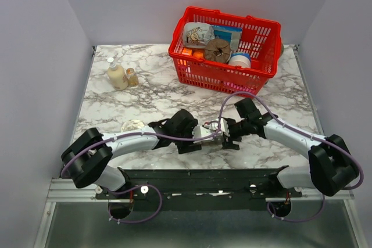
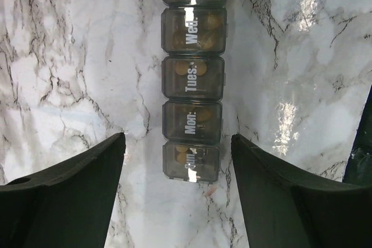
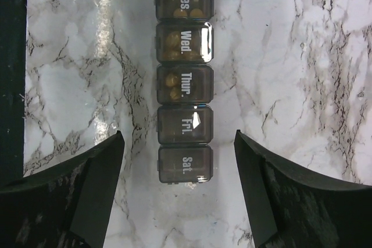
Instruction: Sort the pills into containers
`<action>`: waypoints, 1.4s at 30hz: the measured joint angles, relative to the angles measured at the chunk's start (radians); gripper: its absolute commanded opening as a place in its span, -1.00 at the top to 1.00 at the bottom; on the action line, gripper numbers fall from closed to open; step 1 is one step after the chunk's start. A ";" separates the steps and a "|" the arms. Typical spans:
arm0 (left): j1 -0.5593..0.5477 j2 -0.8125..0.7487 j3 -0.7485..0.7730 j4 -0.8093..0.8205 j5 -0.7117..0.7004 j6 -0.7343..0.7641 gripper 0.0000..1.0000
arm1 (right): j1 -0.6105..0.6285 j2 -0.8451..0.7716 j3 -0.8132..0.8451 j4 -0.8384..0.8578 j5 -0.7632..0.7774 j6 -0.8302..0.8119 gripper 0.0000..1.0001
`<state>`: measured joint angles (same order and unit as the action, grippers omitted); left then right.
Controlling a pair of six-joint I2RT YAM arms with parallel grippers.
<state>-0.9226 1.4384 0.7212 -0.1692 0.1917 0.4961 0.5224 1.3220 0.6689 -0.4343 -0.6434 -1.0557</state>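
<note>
The containers [image 2: 192, 91] are a dark grey strip of day-labelled compartments lying flat on the marble, all lids down. Tan pills [image 2: 185, 69] show through the lids from Sun to Thur. Its Sun end lies between my left gripper's [image 2: 177, 137] fingers, which stand wide apart and touch nothing. In the right wrist view the containers [image 3: 185, 120] end at Sat. Pills [image 3: 172, 85] fill Thur, Wed and Tues, while Fri and Sat look empty. My right gripper [image 3: 179, 133] is open astride the Fri and Sat end. From above, the left gripper [image 1: 196, 135] and right gripper [image 1: 228, 133] face each other.
A red wire basket [image 1: 256, 71] of packets and tubs stands at the back right. Two small bottles [image 1: 117, 76] stand at the back left. A round pale dish [image 1: 133, 125] lies beside the left arm. The table's black front edge [image 2: 363, 143] shows at the left wrist view's right border.
</note>
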 measured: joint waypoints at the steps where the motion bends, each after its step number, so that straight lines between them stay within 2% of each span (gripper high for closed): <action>1: 0.002 -0.009 -0.001 0.001 0.001 -0.004 -0.66 | 0.003 -0.001 -0.005 0.010 0.004 -0.002 -0.69; 8: 0.043 -0.072 0.002 -0.029 0.012 -0.108 -0.68 | 0.029 -0.001 -0.013 0.054 0.035 -0.039 -0.69; 13: 0.101 -0.190 -0.002 -0.059 0.009 -0.278 -0.55 | 0.034 -0.011 -0.036 0.071 0.037 -0.065 -0.68; 18: 0.222 -0.280 0.006 -0.072 0.032 -0.536 -0.41 | 0.040 -0.011 -0.038 0.077 0.053 -0.081 -0.66; 19: 0.243 -0.280 0.006 -0.072 0.044 -0.591 -0.40 | 0.045 -0.011 -0.038 0.079 0.057 -0.083 -0.65; 23: 0.270 -0.272 -0.006 -0.033 0.102 -0.837 -0.14 | 0.069 -0.006 -0.038 0.090 0.077 -0.089 -0.57; 25: 0.270 -0.268 -0.034 -0.014 0.119 -0.887 -0.12 | 0.084 0.005 -0.038 0.096 0.085 -0.089 -0.53; 27: 0.270 -0.249 -0.067 0.028 0.145 -0.953 0.07 | 0.095 0.016 -0.038 0.097 0.098 -0.089 -0.49; 34: 0.266 -0.114 -0.131 0.170 0.228 -1.106 0.28 | 0.103 0.032 -0.038 0.100 0.127 -0.087 -0.34; 42: 0.261 -0.018 -0.133 0.299 0.297 -1.175 0.37 | 0.105 0.050 -0.038 0.101 0.139 -0.079 -0.11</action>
<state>-0.6613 1.4204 0.5880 0.1303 0.4885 -0.6792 0.6277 1.3724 0.6308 -0.3336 -0.5045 -1.1351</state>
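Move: The pill organizer lies crosswise between the hands. Its middle is about 6 cm to the left hand's right, level with it fore and aft and some 3 cm lower, with the Sun.–Mon. end under that hand. From the right hand, the middle is about 7 cm left, level and 3 cm down. The round jar stands roughly 21 cm left of the left hand and 2 cm farther out; the red basket stands about 28 cm straight ahead of the right. The right fingers narrow by about a quarter to close beside the organizer's Fri. cell as that hand sinks about 2 cm; whether they touch can't be seen. The left hand lifts clear some 8 cm, swinging forward and left, then drops back over the Sun.–Mon. end, finishing about 2.5 cm higher than it began, rolled some 75 degrees counter-clockwise, its wide-open fingers now mostly closed. ##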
